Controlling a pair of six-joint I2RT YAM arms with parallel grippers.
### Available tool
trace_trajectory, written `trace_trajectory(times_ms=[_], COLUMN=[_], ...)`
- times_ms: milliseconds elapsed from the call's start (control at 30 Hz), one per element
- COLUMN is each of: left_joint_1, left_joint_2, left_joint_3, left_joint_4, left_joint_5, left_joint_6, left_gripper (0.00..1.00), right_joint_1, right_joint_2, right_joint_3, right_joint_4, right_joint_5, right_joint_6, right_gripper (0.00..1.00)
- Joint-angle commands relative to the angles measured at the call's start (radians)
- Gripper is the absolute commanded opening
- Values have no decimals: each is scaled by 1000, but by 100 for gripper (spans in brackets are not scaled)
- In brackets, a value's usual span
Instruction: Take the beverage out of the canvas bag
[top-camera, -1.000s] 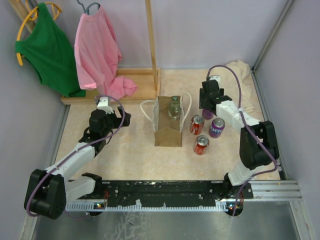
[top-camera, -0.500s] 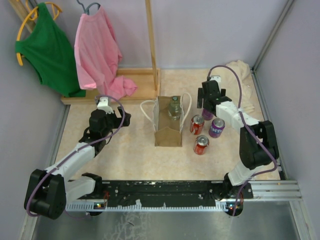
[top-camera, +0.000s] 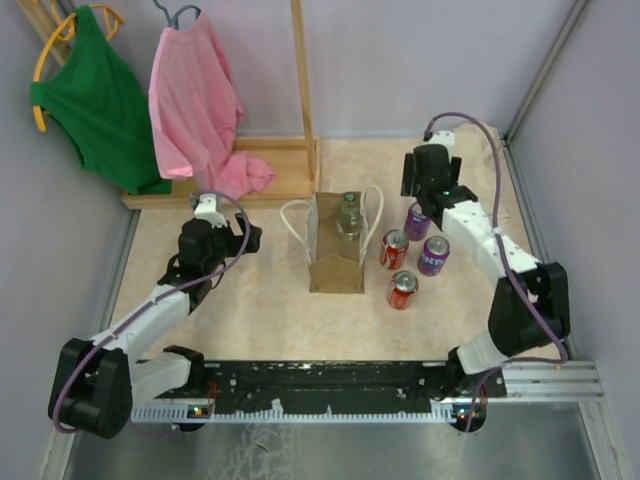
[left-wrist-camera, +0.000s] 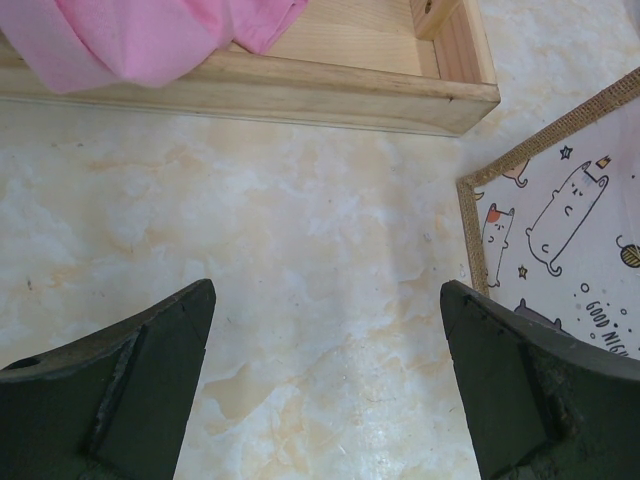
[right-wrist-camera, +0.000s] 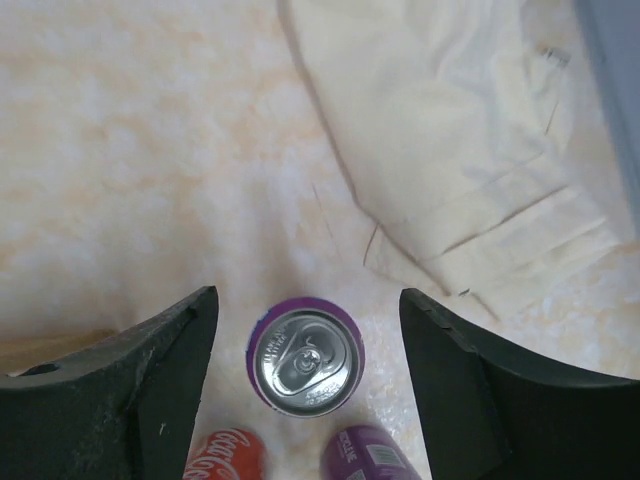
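Observation:
The canvas bag (top-camera: 334, 262) stands upright mid-table with its white rope handles (top-camera: 295, 222) out to the sides. Its cat-printed side (left-wrist-camera: 565, 235) fills the right edge of the left wrist view. A greenish beverage bottle (top-camera: 347, 216) stands in the bag's open top. My right gripper (top-camera: 419, 198) (right-wrist-camera: 305, 300) hangs open above an upright purple can (top-camera: 416, 220) (right-wrist-camera: 307, 361), with its fingers clear of the can. My left gripper (top-camera: 248, 236) (left-wrist-camera: 327, 300) is wide open over bare table, left of the bag, holding nothing.
Right of the bag stand two red cans (top-camera: 394, 249) (top-camera: 402, 289) and a second purple can (top-camera: 433, 254). A pale beige cloth (top-camera: 488, 150) (right-wrist-camera: 470, 150) lies at the back right. A wooden rack base (top-camera: 270, 165) (left-wrist-camera: 300, 85) with a pink garment (top-camera: 195, 105) stands behind the left gripper.
My right gripper has opened off the purple can and drawn back and up toward the far side; the can stands free on the table. The left arm has not moved.

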Motion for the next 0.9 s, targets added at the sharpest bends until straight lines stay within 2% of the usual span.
trace_trajectory(times_ms=[0, 200, 400, 567, 867], left_joint_1=[-8, -8, -8, -8, -10], left_joint_2=[-9, -5, -13, -22, -21], left_joint_3=[19, 17, 17, 12, 12], left_joint_4=[15, 20, 14, 11, 10], left_joint_5=[-2, 3, 6, 2, 3], left_joint_6=[1, 0, -2, -3, -5], left_gripper=[100, 100, 100, 100, 100], right_joint_1=[38, 205, 346, 400, 479], right_joint_2=[-187, -280, -257, -194, -88], right_joint_3=[112, 162, 208, 224, 214], right_joint_4=[87, 88, 67, 43, 26], right_joint_5=[41, 88, 54, -45, -83], right_joint_6=[-54, -121, -144, -99, -58], right_gripper=[72, 71, 62, 54, 48])
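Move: The glass bottle in the canvas bag stands about 18 cm to the right hand's left, nearly level with it front to back, its middle some 6 cm lower. The bag's middle is 20 cm left and 5 cm back; the purple can just let go lies under the hand, 8 cm below and 1 cm back, with a red can 8 cm back and 5 cm left. From the left hand, the bottle is roughly 25 cm right and 6 cm ahead. The right hand climbs steeply off the standing purple can by about 20 cm, its fingers tipping up on the way, then arcs left over the bag's side and sinks again by some 8 cm, ending about 20 cm further left and 6 cm back, above and just short of the glass bottle. On the way it turns about 30 degrees counter-clockwise, its fingertips dip again in the descent, and the fingers narrow from three-quarters to half open without touching the bottle. ##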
